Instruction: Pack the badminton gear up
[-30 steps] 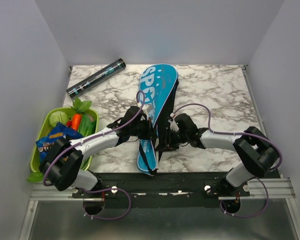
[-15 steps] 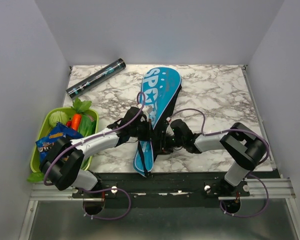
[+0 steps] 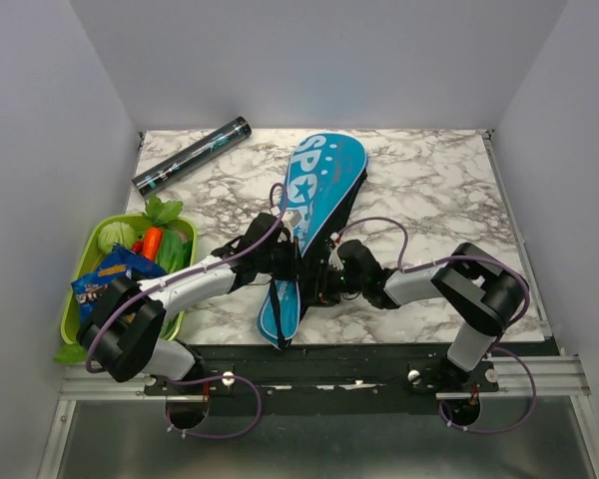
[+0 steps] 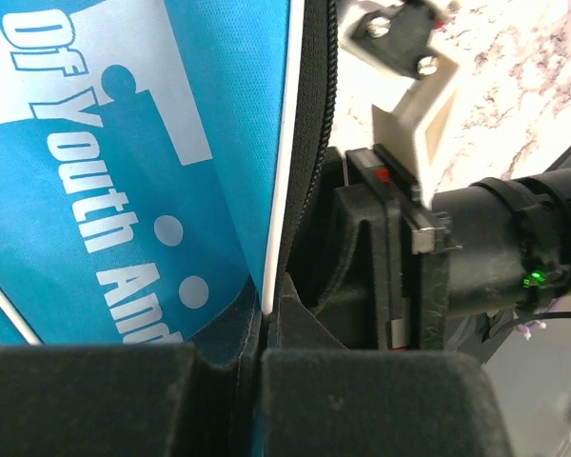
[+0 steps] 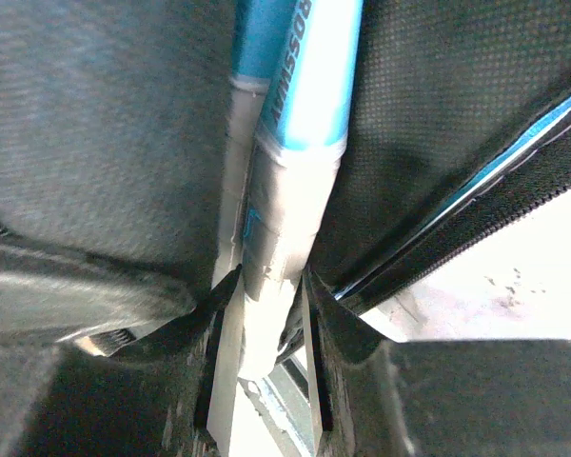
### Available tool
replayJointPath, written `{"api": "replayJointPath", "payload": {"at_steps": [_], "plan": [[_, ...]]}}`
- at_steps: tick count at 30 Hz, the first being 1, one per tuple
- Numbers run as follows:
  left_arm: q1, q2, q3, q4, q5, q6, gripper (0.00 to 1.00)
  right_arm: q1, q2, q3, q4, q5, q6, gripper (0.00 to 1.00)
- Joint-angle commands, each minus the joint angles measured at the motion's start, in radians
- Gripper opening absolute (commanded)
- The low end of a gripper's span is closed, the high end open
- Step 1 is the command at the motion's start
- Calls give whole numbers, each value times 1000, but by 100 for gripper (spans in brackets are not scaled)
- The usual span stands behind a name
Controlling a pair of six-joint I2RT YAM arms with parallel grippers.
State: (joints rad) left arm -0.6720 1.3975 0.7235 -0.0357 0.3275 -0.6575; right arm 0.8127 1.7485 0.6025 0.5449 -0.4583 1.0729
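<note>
The long blue "SPORT" racket cover (image 3: 314, 200) lies slanted across the marble table, its narrow end near the front edge. My left gripper (image 3: 290, 261) is shut on the cover's piped edge (image 4: 271, 190), pinching the fabric between its pads (image 4: 260, 328). Just to its right, my right gripper (image 3: 329, 279) is shut on a white racket handle (image 5: 285, 200) with a light-blue shaft, inside the cover's black lining (image 5: 438, 105). A second white handle lies against it. The dark slim tube (image 3: 192, 157) rests at the back left.
A green basket (image 3: 85, 261) with vegetables and a blue snack packet (image 3: 108, 276) stands at the left edge. Grey walls close in the table on three sides. Both arms meet low over the front middle.
The cover has swung: its narrow end moved left along the front edge and its wide end moved right. The right gripper followed leftward, and the right arm folded closer in.
</note>
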Motion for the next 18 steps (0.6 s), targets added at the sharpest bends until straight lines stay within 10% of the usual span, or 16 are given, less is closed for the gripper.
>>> {"api": "replayJointPath", "payload": {"at_steps": [1,6,18], "plan": [[-28,-43,46,-99,-45,45,0,5,-70,19,12,113,-44,38],[-29,-52,134,-318,-209,107,3,5,-76,-7,-6,122,-51,38],[-28,-114,264,-592,-658,145,47,5,-12,6,-30,130,-68,38]]}}
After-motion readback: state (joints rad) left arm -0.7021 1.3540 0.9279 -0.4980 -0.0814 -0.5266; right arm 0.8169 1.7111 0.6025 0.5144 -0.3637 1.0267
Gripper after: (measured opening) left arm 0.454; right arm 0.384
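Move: The left gripper already pinches the bag's blue cover by its piped edge, right at its fingertips. The white racket handles lie in the bag some 4 cm to its right, 4 cm back and 5 cm lower; the bag's narrow end is about 13 cm back, 5 cm left and 6 cm below. From the right gripper, which reaches into the bag's opening, the held edge is roughly 4 cm ahead, 5 cm left and 4 cm higher, the handles just 1 cm left. Bring the left gripper left across the bag, away from the right gripper, some 6 to 7 cm with a little forward at the end, speeding up and tipping its fingers about 25 degrees more steeply down. Once it is under way, open the fingers to let go of the cover's edge. Ease the right gripper about 1 cm forward, fingers still part open. ##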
